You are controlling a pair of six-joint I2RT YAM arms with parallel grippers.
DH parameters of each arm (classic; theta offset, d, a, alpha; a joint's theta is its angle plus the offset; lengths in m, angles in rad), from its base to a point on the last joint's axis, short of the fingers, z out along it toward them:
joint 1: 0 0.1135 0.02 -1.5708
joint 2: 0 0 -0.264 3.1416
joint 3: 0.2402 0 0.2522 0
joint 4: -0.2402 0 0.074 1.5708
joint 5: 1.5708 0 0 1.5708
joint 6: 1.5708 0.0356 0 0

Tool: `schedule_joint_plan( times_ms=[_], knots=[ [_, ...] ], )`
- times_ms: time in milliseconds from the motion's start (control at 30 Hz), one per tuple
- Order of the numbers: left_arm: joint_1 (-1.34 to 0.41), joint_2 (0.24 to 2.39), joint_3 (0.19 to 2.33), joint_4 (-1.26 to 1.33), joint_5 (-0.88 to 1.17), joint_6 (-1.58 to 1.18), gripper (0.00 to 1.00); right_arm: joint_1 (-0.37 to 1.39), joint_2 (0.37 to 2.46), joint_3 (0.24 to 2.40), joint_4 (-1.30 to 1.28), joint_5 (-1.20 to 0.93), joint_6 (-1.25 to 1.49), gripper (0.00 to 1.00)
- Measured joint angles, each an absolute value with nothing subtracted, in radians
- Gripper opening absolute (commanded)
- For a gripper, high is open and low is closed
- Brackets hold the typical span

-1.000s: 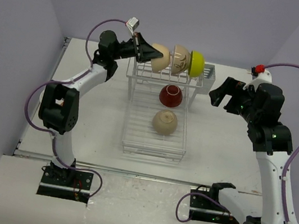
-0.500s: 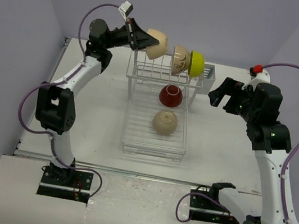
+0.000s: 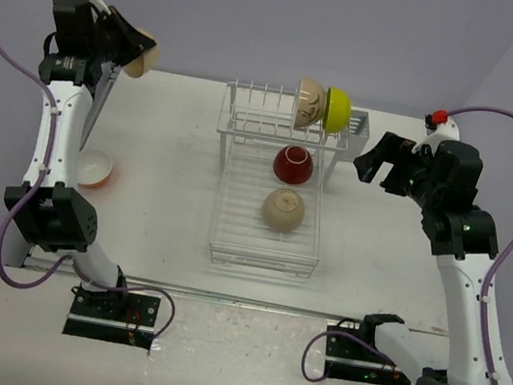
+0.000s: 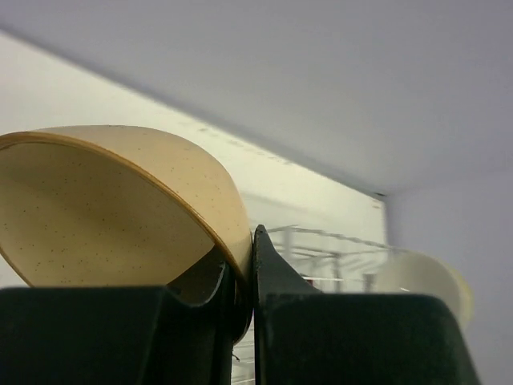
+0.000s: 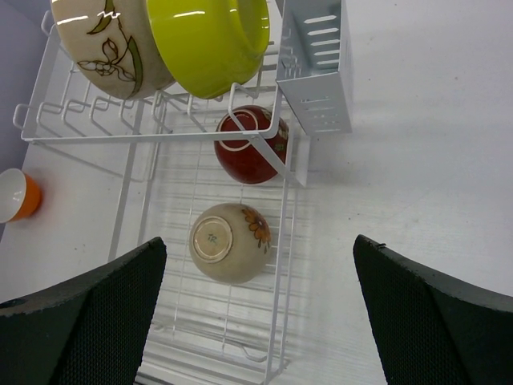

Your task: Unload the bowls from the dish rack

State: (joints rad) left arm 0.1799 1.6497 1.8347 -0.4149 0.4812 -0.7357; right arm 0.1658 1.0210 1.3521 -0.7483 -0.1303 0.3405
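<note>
My left gripper [image 3: 124,41] is raised high at the far left, shut on the rim of a beige bowl [image 3: 140,50], whose wall is pinched between the jaws [image 4: 128,200]. The white dish rack [image 3: 262,252] holds a cream patterned bowl [image 3: 308,101] and a lime-yellow bowl [image 3: 338,110] in its tines, with a dark red bowl [image 3: 293,164] and a beige bowl [image 3: 283,209] upside down on its tray. An orange bowl [image 3: 95,168] stands on the table at the left. My right gripper [image 3: 375,163] hovers open, right of the rack, with nothing between its fingers.
The cutlery basket [image 5: 314,64] hangs on the rack's right rear corner. Purple walls close in the table at the back and both sides. Bare white table [image 3: 168,198] lies between the orange bowl and the rack.
My left arm lifted the beige bowl out of the tines and swung it up and far to the left. The right arm stayed put.
</note>
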Motion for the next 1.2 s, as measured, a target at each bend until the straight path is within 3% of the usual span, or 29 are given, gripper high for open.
schedule_joint_plan(
  times_ms=[100,400,767,1200],
  knots=[
    [0.157,1.634,1.761,-0.606,0.223,-0.648,0.0,0.166,1.03,1.352,-0.747,-0.149,0.347,0.99],
    [0.162,1.615,1.351,-0.849,-0.25,-0.582,0.0,0.17,1.061,1.352,-0.74,-0.179,0.359,0.99],
    [0.255,1.568,1.263,-0.794,-0.344,-0.527,0.0,0.177,1.072,1.352,-0.741,-0.183,0.359,0.99],
    [0.292,1.703,1.285,-0.736,-0.315,-0.485,0.0,0.179,1.073,1.353,-0.741,-0.183,0.358,0.99]
  ],
)
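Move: The left hand, with the beige bowl in its fingers, is some 18 cm farther out than the orange bowl on the table; the orange bowl lies about 19 cm to its left and 37 cm below. The rack's middle is roughly 33 cm to this hand's right, 16 cm nearer the base and 25 cm lower; the patterned bowl up there is 38 cm right, 6 cm back and 9 cm below. From the right hand the orange bowl is about 71 cm left, level in reach, 31 cm down. Still pinching the beige bowl by its rim, the left hand swoops down about 30 cm, back and to its left towards the upright orange bowl, the wrist tipping the fingers steeply down and swinging counter-clockwise. After the fast drop it levels off, eases farther left over the orange bowl, then sinks slowly for the last few centimetres, grip kept. ##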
